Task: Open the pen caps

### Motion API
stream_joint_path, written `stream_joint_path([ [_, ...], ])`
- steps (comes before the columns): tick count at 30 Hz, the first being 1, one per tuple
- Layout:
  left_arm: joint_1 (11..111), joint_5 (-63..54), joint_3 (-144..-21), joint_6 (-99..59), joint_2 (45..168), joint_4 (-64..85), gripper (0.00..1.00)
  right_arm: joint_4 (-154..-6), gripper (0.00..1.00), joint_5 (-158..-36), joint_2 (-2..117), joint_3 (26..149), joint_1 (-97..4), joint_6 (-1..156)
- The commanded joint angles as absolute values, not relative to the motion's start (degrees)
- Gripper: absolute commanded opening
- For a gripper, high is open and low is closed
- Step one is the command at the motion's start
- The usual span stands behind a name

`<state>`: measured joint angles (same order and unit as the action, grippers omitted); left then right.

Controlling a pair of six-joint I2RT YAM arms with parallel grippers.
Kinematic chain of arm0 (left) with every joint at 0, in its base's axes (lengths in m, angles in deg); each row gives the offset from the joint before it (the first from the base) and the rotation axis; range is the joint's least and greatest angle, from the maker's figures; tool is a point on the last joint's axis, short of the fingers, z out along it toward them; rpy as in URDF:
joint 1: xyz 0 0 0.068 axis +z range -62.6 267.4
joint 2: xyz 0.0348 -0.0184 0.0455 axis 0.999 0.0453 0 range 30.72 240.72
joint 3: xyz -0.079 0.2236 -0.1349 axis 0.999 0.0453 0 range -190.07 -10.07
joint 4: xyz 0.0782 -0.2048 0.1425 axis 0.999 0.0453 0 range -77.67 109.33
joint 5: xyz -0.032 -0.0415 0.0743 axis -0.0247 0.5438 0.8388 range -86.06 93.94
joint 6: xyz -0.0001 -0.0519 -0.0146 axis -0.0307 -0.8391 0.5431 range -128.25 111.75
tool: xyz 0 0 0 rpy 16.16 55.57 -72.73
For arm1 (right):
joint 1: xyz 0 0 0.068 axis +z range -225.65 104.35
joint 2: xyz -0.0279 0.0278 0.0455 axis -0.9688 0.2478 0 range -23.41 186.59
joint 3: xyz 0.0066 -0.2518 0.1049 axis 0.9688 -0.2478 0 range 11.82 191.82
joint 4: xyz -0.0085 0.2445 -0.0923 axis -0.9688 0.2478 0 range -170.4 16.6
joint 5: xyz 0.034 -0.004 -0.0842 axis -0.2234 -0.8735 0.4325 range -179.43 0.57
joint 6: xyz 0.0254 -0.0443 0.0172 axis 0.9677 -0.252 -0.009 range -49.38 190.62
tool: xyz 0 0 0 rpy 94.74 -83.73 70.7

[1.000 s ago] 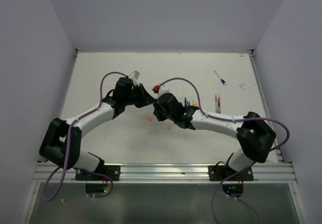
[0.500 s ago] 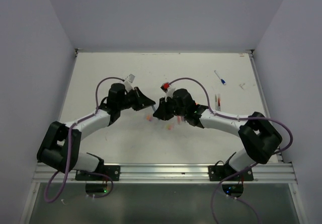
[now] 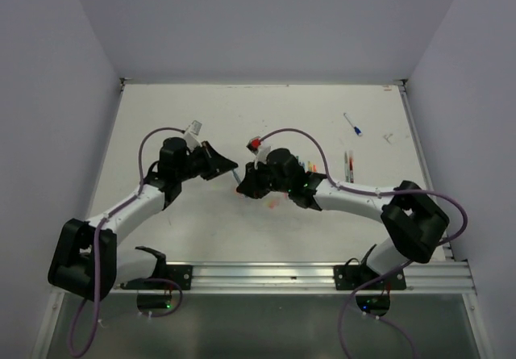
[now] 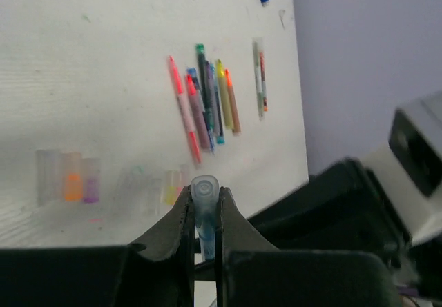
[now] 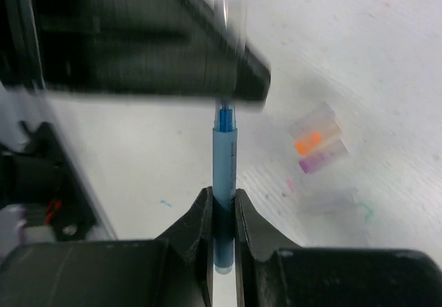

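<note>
My left gripper point(image 4: 204, 191) is shut on a clear, blue-tinted pen cap point(image 4: 205, 186), seen end-on between the fingertips. My right gripper point(image 5: 223, 195) is shut on the light blue pen point(image 5: 224, 159). The pen's dark blue neck point(image 5: 225, 117) runs up to the blurred black left finger point(image 5: 207, 65). Whether the cap is fully off the tip, I cannot tell. In the top view the two grippers point(image 3: 232, 166) point(image 3: 241, 186) meet above the middle of the table point(image 3: 161, 117). Loose caps lie on the table, orange point(image 5: 311, 141), purple point(image 5: 321, 160) and yellow point(image 4: 170, 186).
A row of several pens point(image 4: 207, 100) lies right of centre, partly under the right arm in the top view. Two more pens point(image 3: 348, 165) lie further right. A blue-tipped pen point(image 3: 351, 123) lies at the back right. Walls close in the table on three sides.
Both grippers have shifted a little to the left while staying tip to tip. The left arm's elbow has swung toward the near left corner. Both grips are unchanged.
</note>
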<state>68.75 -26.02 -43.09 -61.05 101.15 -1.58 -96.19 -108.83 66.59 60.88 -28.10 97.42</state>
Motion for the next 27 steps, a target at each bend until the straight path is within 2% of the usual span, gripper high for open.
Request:
stream_joint_path([
  [1, 72.02, -12.6, -48.74, -60.44, 99.64, 6.18, 0.0, -74.08, 0.0, -74.29, 61.59, 62.19, -19.08, 86.97],
  [2, 72.8, -10.67, -49.44, -61.15, 99.54, 7.48, 0.0, -71.02, 0.0, -66.3, 61.93, 62.71, -18.36, 86.88],
  [5, 73.78, -9.59, -52.07, -62.74, 100.76, 10.05, 0.0, -67.14, 0.0, -57.91, 63.95, 64.38, -16.16, 86.53],
  [7, 73.78, -10.38, -54.1, -62.22, 102.34, 10.14, 0.0, -65.73, 0.0, -56.56, 63.7, 64.21, -16.24, 87.31],
  [9, 73.78, -11.27, -55.94, -59.16, 103.4, 10.92, 0.0, -66.94, 0.0, -60.47, 61.25, 62.72, -17.81, 89.06],
  [12, 73.69, -8.37, -56.3, -53.89, 104.28, 16.89, 0.0, -67.92, 0.0, -71.1, 56.32, 59.47, -27.73, 92.49],
  [18, 73.69, -6.69, -48.41, -46.14, 105.95, 17.53, 0.0, -61.51, 0.0, -74.22, 56.66, 60.86, -43.9, 90.92],
  [24, 71.76, -6.7, -44.52, -43.5, 108.75, 13.3, 0.02, -58.43, 0.0, -74.05, 61.22, 63.15, -50.42, 90.83],
  [27, 69.56, -5.64, -44.61, -43.67, 110.43, 13.39, 0.1, -57.55, 0.0, -73.34, 63.33, 63.41, -51.83, 91.53],
])
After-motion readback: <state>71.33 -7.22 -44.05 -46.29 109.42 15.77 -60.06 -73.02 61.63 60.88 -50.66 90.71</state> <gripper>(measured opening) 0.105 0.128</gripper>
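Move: The left gripper holds the cap of the blue pen; the free table for it is about 6 cm left and 15 below. The row's end clear cap lies roughly 2 cm ahead and 1 left, the orange cap 1 ahead and 1 right. The right gripper holds the pen's barrel; its free spot is some 8 cm ahead, 27 right and 12 below. From this hand, the orange pen lies about 11 ahead and 24 right, the green capped pen 14 ahead and 36 right. Draw the left gripper forward-left off the pen with the cap still pinched, then bring it back and down some 13 cm beside the cap row's left end, tipping its fingers downward. Meanwhile dip the right gripper and sweep it about 27 cm right and a little forward to the pen row's right end, turning clockwise some 45 degrees, fingers tipping down, barrel kept gripped. ##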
